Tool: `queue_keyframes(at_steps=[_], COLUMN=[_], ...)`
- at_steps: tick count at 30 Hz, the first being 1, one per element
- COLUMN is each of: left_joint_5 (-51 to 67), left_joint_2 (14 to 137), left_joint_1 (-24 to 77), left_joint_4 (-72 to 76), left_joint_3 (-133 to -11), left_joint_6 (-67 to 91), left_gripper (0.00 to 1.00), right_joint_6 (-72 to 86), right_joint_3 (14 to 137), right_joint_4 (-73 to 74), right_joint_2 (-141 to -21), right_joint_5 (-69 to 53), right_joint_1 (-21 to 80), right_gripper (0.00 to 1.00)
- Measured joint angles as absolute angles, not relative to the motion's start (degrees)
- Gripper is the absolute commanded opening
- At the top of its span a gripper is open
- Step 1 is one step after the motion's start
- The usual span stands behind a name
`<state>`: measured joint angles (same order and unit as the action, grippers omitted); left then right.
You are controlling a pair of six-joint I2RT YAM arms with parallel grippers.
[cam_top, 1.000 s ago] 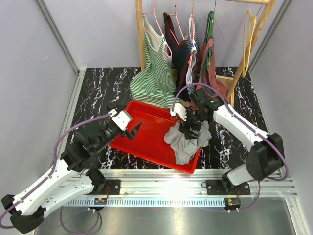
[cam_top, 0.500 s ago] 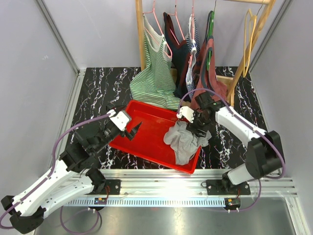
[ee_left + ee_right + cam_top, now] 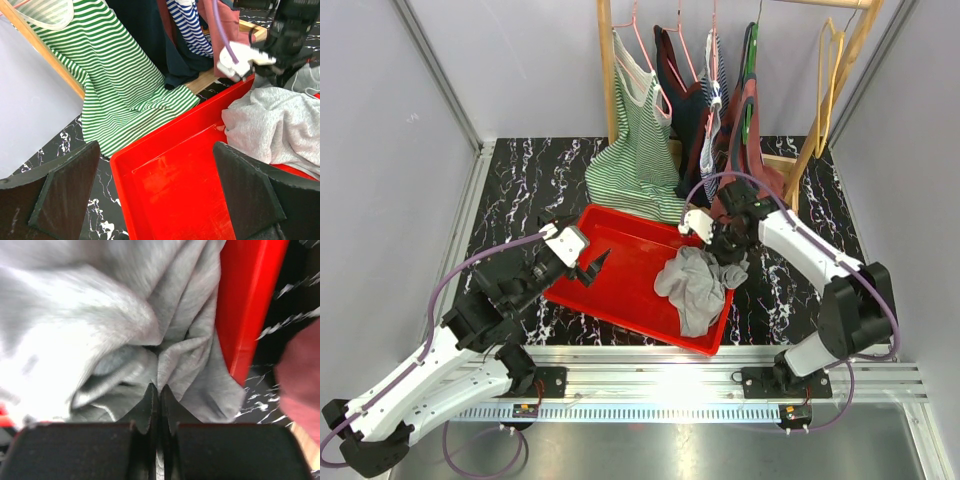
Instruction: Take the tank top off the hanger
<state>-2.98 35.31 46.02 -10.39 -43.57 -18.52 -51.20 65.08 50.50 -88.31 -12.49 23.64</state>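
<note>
A grey tank top [image 3: 693, 287] lies crumpled in the right end of the red tray [image 3: 625, 262], one edge draped over the tray's right rim. My right gripper [image 3: 725, 248] is at the garment's far right corner, shut on a fold of the grey tank top [image 3: 100, 315], with cloth pinched between the closed jaws [image 3: 159, 390]. My left gripper [image 3: 590, 262] hangs open and empty above the tray's left part; in its wrist view the gripper [image 3: 157, 187] frames the bare tray floor [image 3: 185, 175], with the grey top [image 3: 275, 125] to the right.
A wooden rack [image 3: 606, 70] at the back holds a green striped top [image 3: 638, 150] on a pink hanger, dark, blue-striped and maroon garments [image 3: 720, 110], and empty yellow hangers [image 3: 832, 70]. The striped hem [image 3: 130, 115] trails beside the tray. The table is black marble.
My right gripper has moved back and right toward the rack, still gripping the grey top, which has settled lower into the tray. The left arm has not moved.
</note>
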Motion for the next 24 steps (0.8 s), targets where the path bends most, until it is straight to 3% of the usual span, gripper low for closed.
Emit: queue_keyframes(at_steps=[4, 8, 9, 12, 13, 16, 24], left_joint_5=[-2.98, -2.98, -2.98, -2.98, -2.98, -2.98, -2.96], left_joint_2=[35.31, 35.31, 35.31, 35.31, 35.31, 35.31, 35.38], left_joint_1=[46.02, 46.02, 46.02, 46.02, 46.02, 46.02, 46.02], left_joint_4=[-10.39, -10.39, -10.39, -10.39, -10.39, -10.39, -10.35], left_joint_3=[-43.57, -43.57, -43.57, -43.57, -43.57, -43.57, -43.57], left_joint_6=[-18.52, -18.52, -18.52, -18.52, -18.52, -18.5, -18.02], left_gripper=[0.99, 0.99, 0.99, 0.99, 0.99, 0.99, 0.99], right_joint_6=[-51.48, -51.86, -51.83, -51.33, -51.07, -50.3, -48.16], right_joint_3=[70.26, 72.4, 72.36, 71.29, 70.54, 68.64, 68.66], right_joint_4=[53.52, 54.54, 54.72, 54.54, 54.26, 53.65, 52.82], right_joint_2=[-85.84, -83.92, -84.01, -85.54, -86.19, -87.18, -79.11], right_joint_5=[-20.53, -29.78, -31.33, -33.61, -33.85, -33.15, -29.69], right_joint_1=[23.92, 25.15, 25.63, 26.68, 26.89, 26.96, 22.92], right_gripper=[0.01, 0.12, 0.22, 0.38, 0.51, 0.63, 0.72])
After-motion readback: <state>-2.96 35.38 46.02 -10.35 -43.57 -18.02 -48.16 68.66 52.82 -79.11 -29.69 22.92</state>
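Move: The grey tank top's loose end is already pinched in the right hand at the red bin's right rim. Most of the cloth lies about 7 cm left of this hand and 6 cm back, some 4 cm lower; the bin's middle is roughly 19 cm left and 5 cm back, 6 cm down. The red garment's lower end hangs some 11 cm ahead, 3 cm right and 5 cm higher. From the idle left hand, the bin's middle is about 10 cm right, 1 cm ahead and 28 cm below. The tank top's pinched end is swung up and left off the rim by the right hand, about 7 cm each way, fingertips tilting some 20 degrees more to the left. Drawing slightly back, the hand lowers about 3 cm over the bin and opens wide to let go, then climbs off empty, drifting right and a little forward. ##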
